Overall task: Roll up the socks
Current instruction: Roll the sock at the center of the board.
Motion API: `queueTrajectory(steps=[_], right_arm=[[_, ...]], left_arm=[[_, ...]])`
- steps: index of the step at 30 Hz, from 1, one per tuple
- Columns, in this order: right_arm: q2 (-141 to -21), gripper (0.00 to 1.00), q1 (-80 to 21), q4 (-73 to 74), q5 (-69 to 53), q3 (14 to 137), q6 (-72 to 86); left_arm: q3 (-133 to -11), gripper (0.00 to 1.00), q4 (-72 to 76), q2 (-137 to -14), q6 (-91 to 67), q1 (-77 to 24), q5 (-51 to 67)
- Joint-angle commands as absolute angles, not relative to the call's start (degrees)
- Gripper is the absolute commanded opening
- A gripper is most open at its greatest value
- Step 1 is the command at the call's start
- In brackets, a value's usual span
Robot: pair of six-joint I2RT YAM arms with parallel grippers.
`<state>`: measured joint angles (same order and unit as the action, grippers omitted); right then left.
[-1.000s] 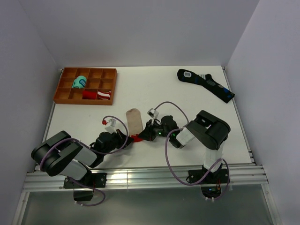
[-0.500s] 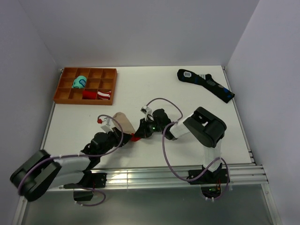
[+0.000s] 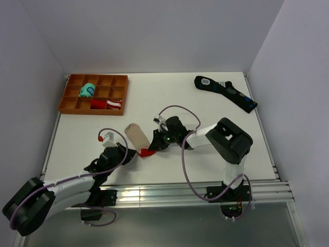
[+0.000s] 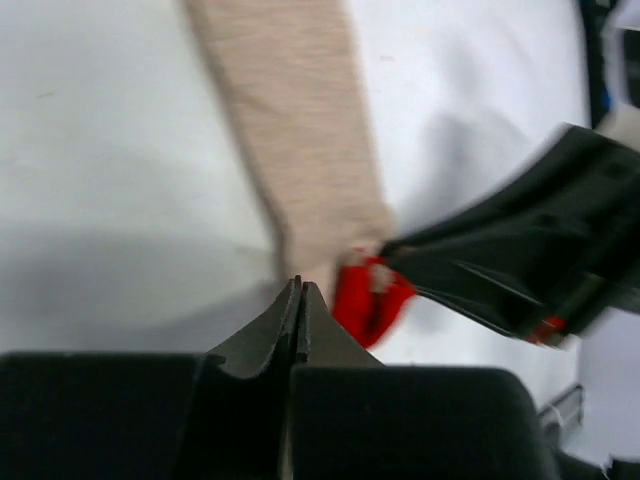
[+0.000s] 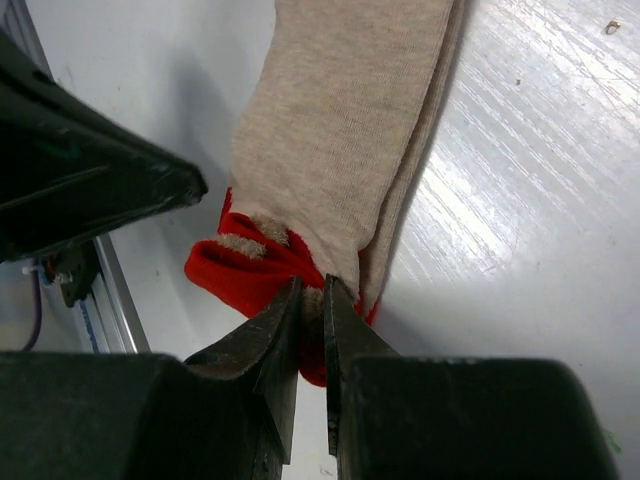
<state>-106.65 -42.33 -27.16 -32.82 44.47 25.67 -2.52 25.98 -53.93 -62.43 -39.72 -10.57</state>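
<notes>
The socks (image 3: 135, 135) lie flat on the white table as a beige strip with a red end (image 3: 147, 152) toward me. My right gripper (image 3: 153, 146) is shut on that red end; in the right wrist view its jaws (image 5: 312, 300) pinch red and beige fabric (image 5: 350, 130). My left gripper (image 3: 134, 153) is shut and empty, its tips (image 4: 300, 287) just short of the sock's near edge (image 4: 290, 130), beside the red end (image 4: 368, 300). The right gripper's black fingers (image 4: 500, 265) show at the right of the left wrist view.
An orange compartment tray (image 3: 67, 103) at the back left holds a teal roll (image 3: 87, 91) and a red-and-white roll (image 3: 107, 104). A long black sock (image 3: 226, 91) lies at the back right. Grey walls close in the table on three sides.
The left gripper has moved away from the red end and pulled back left. The right gripper has turned the sock, so it now lies slanted.
</notes>
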Motion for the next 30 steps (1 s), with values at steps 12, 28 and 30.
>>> queueTrajectory(steps=[12,28,30], right_arm=[[-100.28,0.01,-43.24,-22.59,-28.39,41.22,19.25],[-98.88,0.0,-44.12,-22.59,-26.28,39.46,19.95],[-98.96,0.0,-44.38,-22.85,-26.1,39.2,20.21]], left_arm=[[-2.46,0.04,23.56,-61.1,-63.8,-39.81,-19.77],[-12.38,0.38,23.2,-66.62,-58.36,-38.23,-22.06],[-13.53,0.39,23.47,-67.5,-57.49,-38.23,-22.94]])
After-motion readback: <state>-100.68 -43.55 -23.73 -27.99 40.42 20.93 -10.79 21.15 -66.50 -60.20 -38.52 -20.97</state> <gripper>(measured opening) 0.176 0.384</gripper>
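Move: The sock's beige body centres about 6 cm ahead of the left gripper and 2 cm to its right, some 3 cm lower. Its folded red end lies about 5 cm to the left gripper's right, level with it and 3 cm lower, still pinched by the right gripper. From the right gripper, the sock's middle is roughly 4 cm ahead, 5 cm to its left and about 1 cm lower. Bring the left gripper down about 3 cm with its fingers shut while shifting 2 cm left, clear of the red end. Then open the fingers nearly halfway and slide forward some 3 cm beside the sock's left edge, rolling the wrist slightly. Meanwhile keep the right gripper's pinch on the red end and draw it about 2 cm to the right and slightly back. ##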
